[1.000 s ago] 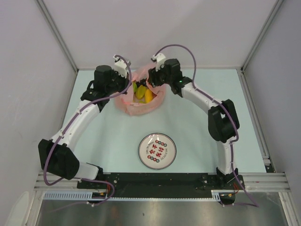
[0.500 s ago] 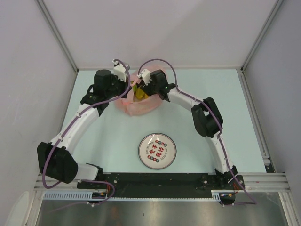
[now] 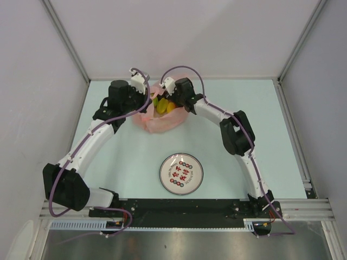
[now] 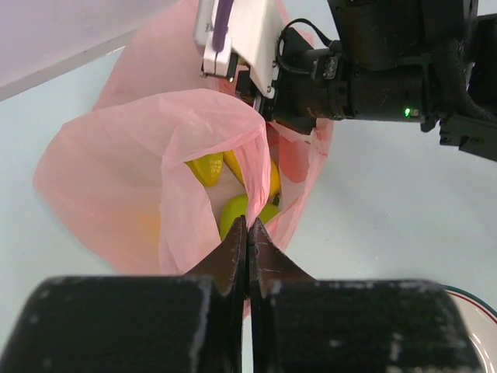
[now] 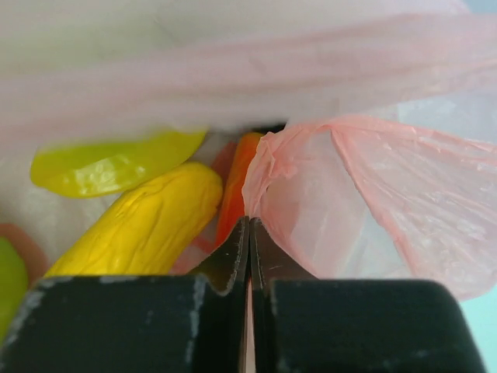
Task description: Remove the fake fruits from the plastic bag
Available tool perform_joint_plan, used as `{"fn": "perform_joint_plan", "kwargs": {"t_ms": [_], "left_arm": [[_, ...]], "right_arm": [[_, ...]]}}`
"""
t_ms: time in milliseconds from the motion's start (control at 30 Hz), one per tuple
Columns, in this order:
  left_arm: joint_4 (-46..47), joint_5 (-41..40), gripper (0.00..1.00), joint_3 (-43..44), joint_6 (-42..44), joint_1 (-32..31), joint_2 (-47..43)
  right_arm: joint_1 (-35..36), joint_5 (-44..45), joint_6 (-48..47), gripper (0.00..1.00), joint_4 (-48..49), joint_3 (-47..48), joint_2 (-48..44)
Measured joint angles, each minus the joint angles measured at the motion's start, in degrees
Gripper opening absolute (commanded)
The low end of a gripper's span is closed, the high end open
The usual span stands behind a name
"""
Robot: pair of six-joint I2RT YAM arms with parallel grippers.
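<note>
The pink plastic bag [image 3: 161,120] lies at the far middle of the table with its mouth up. Inside it are the fake fruits [image 3: 163,106]: a yellow one [image 5: 140,221], a yellow-green one [image 5: 109,165] and an orange one [image 5: 235,190] in the right wrist view, and a green one [image 4: 233,214] in the left wrist view. My left gripper [image 4: 247,222] is shut on the bag's near rim, pink film pinched between its fingers. My right gripper [image 5: 249,220] is shut on a gathered fold of the rim on the opposite side. In the top view both grippers [image 3: 147,102] [image 3: 171,101] meet over the bag's mouth.
A round white plate [image 3: 181,174] with red lettering lies on the table in front of the bag. Grey walls close in the left, right and far sides. The right arm's wrist [image 4: 373,70] hangs just beyond the bag in the left wrist view.
My right arm came down to the bag's mouth and its gripper, open before, has shut on the rim. The left gripper kept its grip and place.
</note>
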Motion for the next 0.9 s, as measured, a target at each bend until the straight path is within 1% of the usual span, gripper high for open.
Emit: {"fn": "perform_joint_plan", "kwargs": {"t_ms": [133, 267, 367, 433, 533, 700, 733, 833, 900], "left_arm": [[0.1, 0.0, 0.01, 0.0, 0.0, 0.0, 0.0], [0.4, 0.7, 0.00, 0.3, 0.0, 0.0, 0.7], [0.6, 1.2, 0.00, 1.8, -0.1, 0.0, 2.9], [0.4, 1.8, 0.00, 4.9, -0.5, 0.0, 5.7], [-0.2, 3.1, 0.00, 12.8, -0.9, -0.3, 11.9], [-0.3, 6.1, 0.00, 34.6, -2.4, -0.6, 25.5], [-0.2, 6.9, 0.00, 39.8, -2.5, -0.6, 28.3], [0.3, 8.1, 0.00, 51.7, -2.4, -0.9, 34.6], [0.8, 8.6, 0.00, 56.8, -2.4, -1.2, 36.8]], "right_arm": [[-1.6, -4.6, 4.0, 0.00, -2.5, 0.0, -1.0], [-4.3, -7.3, 11.5, 0.00, -3.9, 0.0, -4.9], [-8.0, -8.7, 17.6, 0.00, -4.0, 1.3, -8.8], [-11.2, -9.3, 21.0, 0.00, -3.6, 3.5, -10.8], [-16.1, -9.7, 24.8, 0.00, -1.9, 7.1, -12.7], [-22.7, -9.1, 28.7, 0.00, 1.6, 13.0, -12.6], [-23.5, -8.7, 29.0, 0.00, 1.9, 14.3, -12.4], [-24.7, -7.5, 29.4, 0.00, 3.3, 16.4, -12.2], [-25.0, -6.8, 28.9, 0.00, 4.5, 16.3, -12.9]]}}
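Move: Both shut grippers already hold the pink bag's rim, with the fruits low inside it. From the right gripper, the yellow fruit lies about 1 cm back, 4 cm left and 6 cm down; the orange carrot is some 3 cm ahead and 3 cm left, the yellow-green fruit about 1 cm ahead and 8 cm left, both similarly low. From the left gripper, the yellow fruit lies roughly 14 cm ahead, 10 cm right and 22 cm down. Keep both grippers shut on the bag and hoist it by its two sides. Swing the right gripper up about 30 cm and outward to the right some 22 cm, a little forward, rolling its left side up and turning clockwise. A moment later carry the left gripper forward and up, about 15 cm each, drifting right, its fingers tipping upward some 20 degrees. ##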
